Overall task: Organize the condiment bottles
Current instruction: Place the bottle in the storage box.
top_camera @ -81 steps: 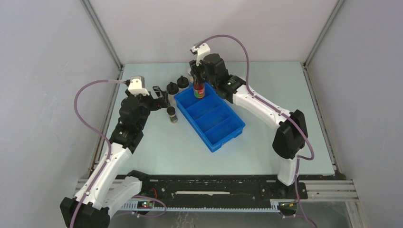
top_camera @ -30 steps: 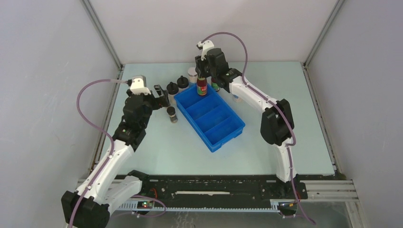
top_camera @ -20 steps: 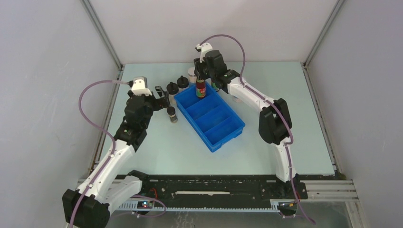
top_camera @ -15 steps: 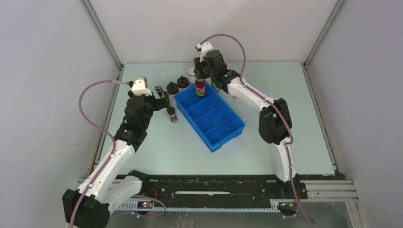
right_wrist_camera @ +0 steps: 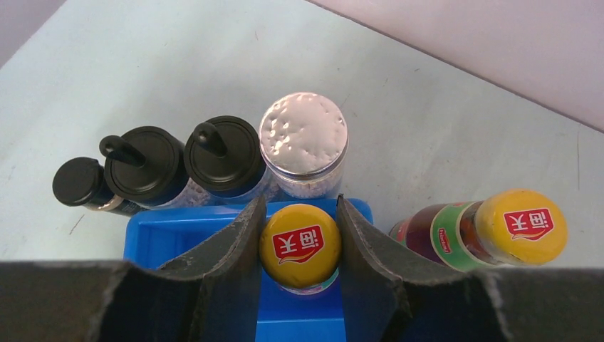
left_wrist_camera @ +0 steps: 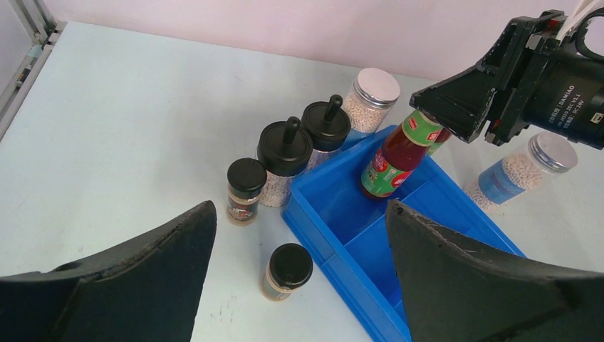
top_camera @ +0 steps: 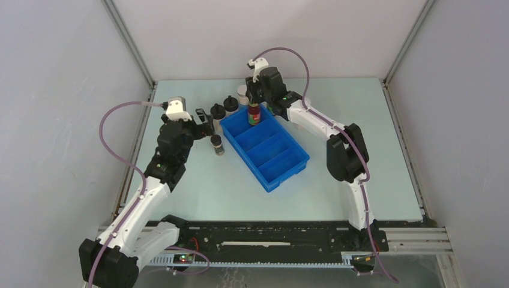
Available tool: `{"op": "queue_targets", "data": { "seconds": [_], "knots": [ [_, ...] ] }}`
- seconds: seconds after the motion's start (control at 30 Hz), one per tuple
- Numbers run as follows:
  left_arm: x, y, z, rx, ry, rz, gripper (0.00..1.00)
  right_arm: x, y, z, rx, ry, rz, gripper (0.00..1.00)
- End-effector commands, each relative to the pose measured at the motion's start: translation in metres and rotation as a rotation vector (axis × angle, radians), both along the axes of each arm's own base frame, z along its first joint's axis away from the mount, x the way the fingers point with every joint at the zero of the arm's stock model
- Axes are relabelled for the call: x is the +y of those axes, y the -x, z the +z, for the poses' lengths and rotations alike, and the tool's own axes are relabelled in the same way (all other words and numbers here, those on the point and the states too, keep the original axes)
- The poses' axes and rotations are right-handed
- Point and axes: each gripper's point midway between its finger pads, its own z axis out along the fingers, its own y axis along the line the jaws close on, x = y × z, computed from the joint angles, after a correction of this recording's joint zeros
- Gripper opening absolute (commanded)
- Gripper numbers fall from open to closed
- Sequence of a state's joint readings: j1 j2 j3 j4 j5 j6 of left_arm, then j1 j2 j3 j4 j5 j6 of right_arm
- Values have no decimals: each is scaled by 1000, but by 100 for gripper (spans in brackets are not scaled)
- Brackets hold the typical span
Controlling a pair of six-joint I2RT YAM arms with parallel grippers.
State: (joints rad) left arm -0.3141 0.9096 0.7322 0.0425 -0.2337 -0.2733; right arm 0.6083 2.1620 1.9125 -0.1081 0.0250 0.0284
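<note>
My right gripper is shut on the yellow cap of a tall dark-red bottle, which stands tilted in the far compartment of the blue tray; the bottle also shows in the top view and the left wrist view. The second dark-red bottle stands just right of the tray. A pale silver-capped jar and two black-lidded jars stand behind the tray's far corner. My left gripper is open and empty above a short spice jar.
Another short black-lidded spice jar stands left of the tray. A second pale jar with a blue label stands beyond the tray's right side. The tray's other compartments hold nothing. Grey walls close in the table.
My right gripper has reached farther back and set the dark-red bottle a little lower into the tray's far compartment. The left arm has barely moved.
</note>
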Motion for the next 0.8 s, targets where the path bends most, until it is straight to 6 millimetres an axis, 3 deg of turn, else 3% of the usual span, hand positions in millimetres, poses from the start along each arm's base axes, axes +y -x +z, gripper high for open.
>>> {"op": "queue_targets", "data": {
  "seconds": [0.0,0.63,0.77],
  "knots": [
    [-1,0,-1,-21,20,3,93,9,-5,79,-177,-129,11,0],
    [0,10,13,-62,46,-3,93,67,43,89,-194,-116,119,0],
    [0,12,16,-71,51,-7,93,72,52,83,-185,-78,136,0]
  ]
}}
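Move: My right hand holds the yellow-capped bottle over the storage box's far-left end compartment. The place for it, that compartment's left corner, lies about 6 cm back, 7 cm left and 14 cm below. The white-lidded jar stands 8 cm ahead and 4 cm left, the nearer black-lidded jar 3 cm ahead and 10 cm left, and the second sauce bottle 5 cm ahead and 8 cm right. From my left hand, that corner is some 13 cm ahead, 10 cm right and 19 cm below. With the cap still pinched, my right hand carries the bottle left and back by about 8 cm, slowly at first and then faster, along the box's jar-side wall towards the compartment's left corner. I stay level, neither lifting nor lowering, turn some 10 degrees counter-clockwise and leave the fingers' opening unchanged. ##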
